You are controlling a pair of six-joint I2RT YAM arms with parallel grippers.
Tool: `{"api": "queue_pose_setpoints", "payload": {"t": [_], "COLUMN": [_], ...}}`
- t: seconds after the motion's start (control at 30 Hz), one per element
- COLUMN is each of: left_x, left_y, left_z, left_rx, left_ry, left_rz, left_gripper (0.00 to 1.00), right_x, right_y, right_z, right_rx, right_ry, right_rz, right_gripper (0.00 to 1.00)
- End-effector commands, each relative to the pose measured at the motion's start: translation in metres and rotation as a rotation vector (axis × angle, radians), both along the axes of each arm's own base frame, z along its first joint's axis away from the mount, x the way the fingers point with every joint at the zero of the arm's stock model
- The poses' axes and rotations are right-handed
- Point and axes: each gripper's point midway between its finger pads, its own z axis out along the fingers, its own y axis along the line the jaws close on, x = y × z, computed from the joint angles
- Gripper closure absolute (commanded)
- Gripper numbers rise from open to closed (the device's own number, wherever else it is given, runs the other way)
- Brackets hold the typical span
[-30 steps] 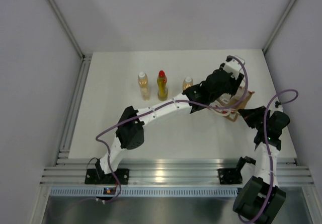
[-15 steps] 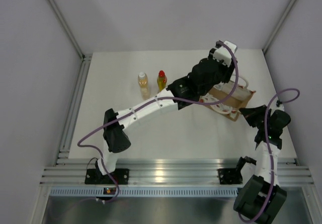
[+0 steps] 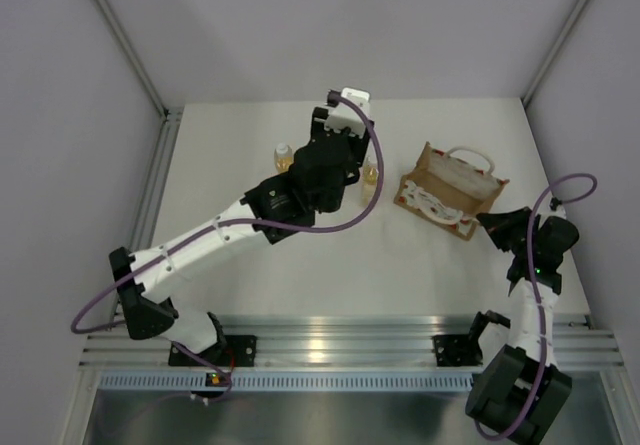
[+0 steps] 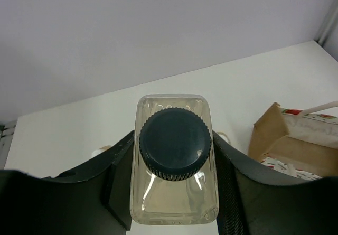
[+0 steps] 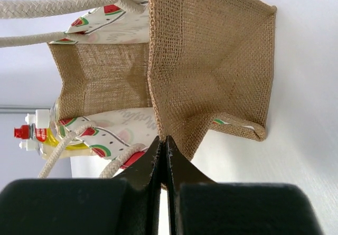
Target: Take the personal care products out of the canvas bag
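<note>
My left gripper (image 4: 173, 146) is shut on the clear bottle (image 4: 174, 195) with the dark grey cap, a finger on each side of it. In the top view the left arm hangs over the bottle row. One amber bottle (image 3: 284, 156) stands left of the arm and another (image 3: 371, 173) right of it. The yellow bottle is hidden there but shows in the right wrist view (image 5: 50, 139) beyond the bag. The canvas bag (image 3: 450, 189) stands at the right, mouth up. My right gripper (image 5: 164, 140) is shut on the bag's brown edge (image 5: 211, 60).
Grey walls close in the white table (image 3: 300, 255) at the back and both sides. A metal rail (image 3: 145, 215) runs along the left edge. The bag's rope handles (image 3: 472, 155) loop above its mouth.
My left arm has lifted away from the bag and swung left to the bottle row, carrying the clear bottle. The bag is now uncovered. The right arm has not moved.
</note>
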Motion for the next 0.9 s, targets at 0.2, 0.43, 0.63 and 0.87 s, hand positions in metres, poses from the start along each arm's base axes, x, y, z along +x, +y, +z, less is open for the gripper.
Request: {"api": "queue_pose_setpoints", "payload": {"t": [0.2,0.43,0.63,0.87], "left_x": [0.002,0.042,0.060,0.081], "left_y": [0.118,0.219,0.263,0.270], "left_z": [0.016,-0.043,-0.100,-0.123], "left_rx": [-0.279,-0.367,-0.447,-0.484], "left_ry": [-0.037,0.022,0.084,0.050], "left_rz": [0.221,0.491,0.575,0.578], "left_gripper": [1.00,1.00,1.00,1.00], "right_x": [0.009,0.011,0.010,0.011], "right_y": [0.000,0.002,0.005,0.006], "right_z": [0.035,0.041,0.041,0.042], "right_rx": [-0.024,-0.006,0.002,0.009], "right_ry": [-0.081,-0.087,-0.089,-0.090], "right_rz": [0.021,0.030,0.043,0.047], "right_gripper": [1.00,1.00,1.00,1.00]}}
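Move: The left hand holds the dark-capped bottle high; the free spot at the left end of the bottle row lies roughly 28 cm to its left, 8 cm ahead and 40 cm below. About 32 cm below stand a white-capped bottle, 12 cm ahead and 15 cm left, the red-capped bottle, 12 cm ahead and 4 cm left, and the third bottle, 10 cm ahead and 10 cm right. From the right hand, that spot lies some 64 cm left, 12 cm ahead, 13 cm below. The left hand keeps its grip on the dark-capped bottle and sweeps about 28 cm left, almost level at first, then sinking some 20 cm and easing 5 cm forward, past the near side of the standing bottles towards the free spot. Its wrist turns nearly 40 degrees counter-clockwise and tips the fingers down on the way, the last stretch being straight down, while the right hand stays at the bag with its fingers shut on the rim. ##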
